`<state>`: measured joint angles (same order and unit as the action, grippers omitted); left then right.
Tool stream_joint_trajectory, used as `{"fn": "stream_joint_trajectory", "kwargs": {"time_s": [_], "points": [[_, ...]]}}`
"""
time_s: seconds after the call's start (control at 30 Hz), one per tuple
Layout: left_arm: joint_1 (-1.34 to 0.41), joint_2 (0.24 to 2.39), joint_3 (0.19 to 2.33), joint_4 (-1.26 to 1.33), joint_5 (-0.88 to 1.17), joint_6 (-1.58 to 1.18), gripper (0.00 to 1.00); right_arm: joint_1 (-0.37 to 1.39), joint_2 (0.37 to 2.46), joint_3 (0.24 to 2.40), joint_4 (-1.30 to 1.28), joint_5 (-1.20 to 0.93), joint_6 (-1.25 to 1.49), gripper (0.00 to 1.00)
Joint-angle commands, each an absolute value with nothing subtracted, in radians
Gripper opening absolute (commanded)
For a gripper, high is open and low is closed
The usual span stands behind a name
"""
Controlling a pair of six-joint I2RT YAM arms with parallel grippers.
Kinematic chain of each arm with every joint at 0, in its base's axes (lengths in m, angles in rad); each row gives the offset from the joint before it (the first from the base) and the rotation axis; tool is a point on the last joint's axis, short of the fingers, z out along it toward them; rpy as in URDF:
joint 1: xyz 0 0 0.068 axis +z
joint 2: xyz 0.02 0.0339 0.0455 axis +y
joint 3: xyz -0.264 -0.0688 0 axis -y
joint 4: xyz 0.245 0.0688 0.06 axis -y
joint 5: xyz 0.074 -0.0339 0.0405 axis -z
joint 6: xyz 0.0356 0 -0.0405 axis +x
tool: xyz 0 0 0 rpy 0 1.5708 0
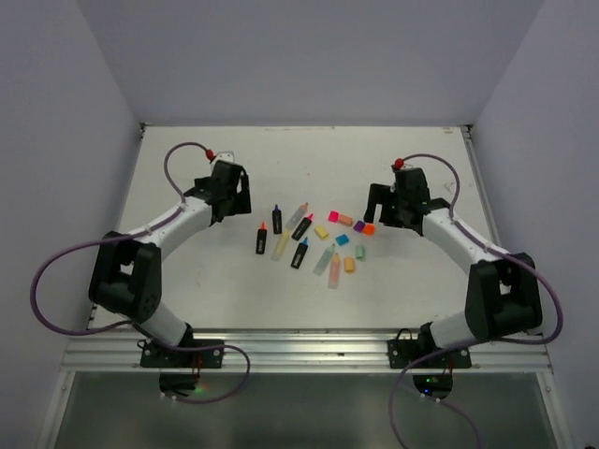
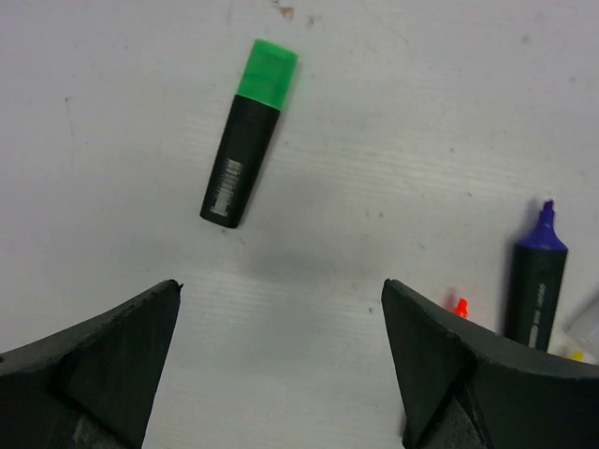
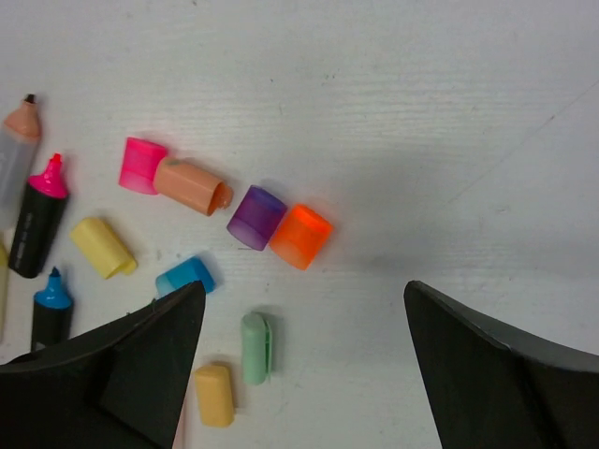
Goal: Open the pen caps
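Observation:
A black pen [image 2: 239, 164] with its green cap [image 2: 268, 73] on lies ahead of my open left gripper [image 2: 281, 283], apart from the fingers. To its right lies an uncapped purple-tipped pen [image 2: 535, 281]. Several uncapped pens [image 1: 299, 253] lie mid-table. Loose caps lie ahead of my open right gripper [image 3: 304, 285]: pink [image 3: 142, 165], peach [image 3: 192, 185], purple [image 3: 255, 217], orange [image 3: 301, 236], yellow [image 3: 103, 247], blue [image 3: 184, 277], mint [image 3: 255, 347] and amber [image 3: 214, 394]. Both grippers [image 1: 229, 192] [image 1: 384, 206] hold nothing. In the top view the left arm hides the green-capped pen.
The white table [image 1: 187, 271] is walled at the back and both sides. An aluminium rail [image 1: 299, 351] runs along its near edge, where both arm bases are bolted. A pink-tipped pen [image 3: 39, 220] and a blue-tipped pen [image 3: 51, 304] lie left of the loose caps.

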<state>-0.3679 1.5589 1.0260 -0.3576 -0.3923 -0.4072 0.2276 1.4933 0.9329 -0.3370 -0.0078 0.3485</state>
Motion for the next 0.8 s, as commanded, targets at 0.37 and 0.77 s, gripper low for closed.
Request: {"fn": "stream_joint_trajectory", "kwargs": {"time_s": [0.37,0.77], "points": [[-0.127,1.926,1.325,-0.462,-0.152,-0.275,0.68,0.222,1.255,0.925,-0.314,-0.011,0.338,0.94],[-0.109,2.003,1.385,-0.486,-0.077,-0.238,0.51,0.222,1.255,0.927,-0.305,-0.021,0.331,0.94]]}}
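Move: The capped green marker lies about 7 cm ahead of the left hand, 4 cm to its left and 8 cm below. The uncapped orange marker is some 6 cm back and 9 cm to the hand's right, while the uncapped purple marker lies about 1 cm ahead and 14 cm to the right, both at table level. From the right hand the green marker is roughly 10 cm ahead, 48 cm to the left and 7 cm below. Down, forward and left in one sweep, the left hand drops some 7 cm onto the green marker, tipping its fingers about 15 degrees steeper and closing them from nearly wide to about half, ending astride the black body. The right hand, already open, rises about 8 cm from the loose caps and tilts its fingers up, then stays. ##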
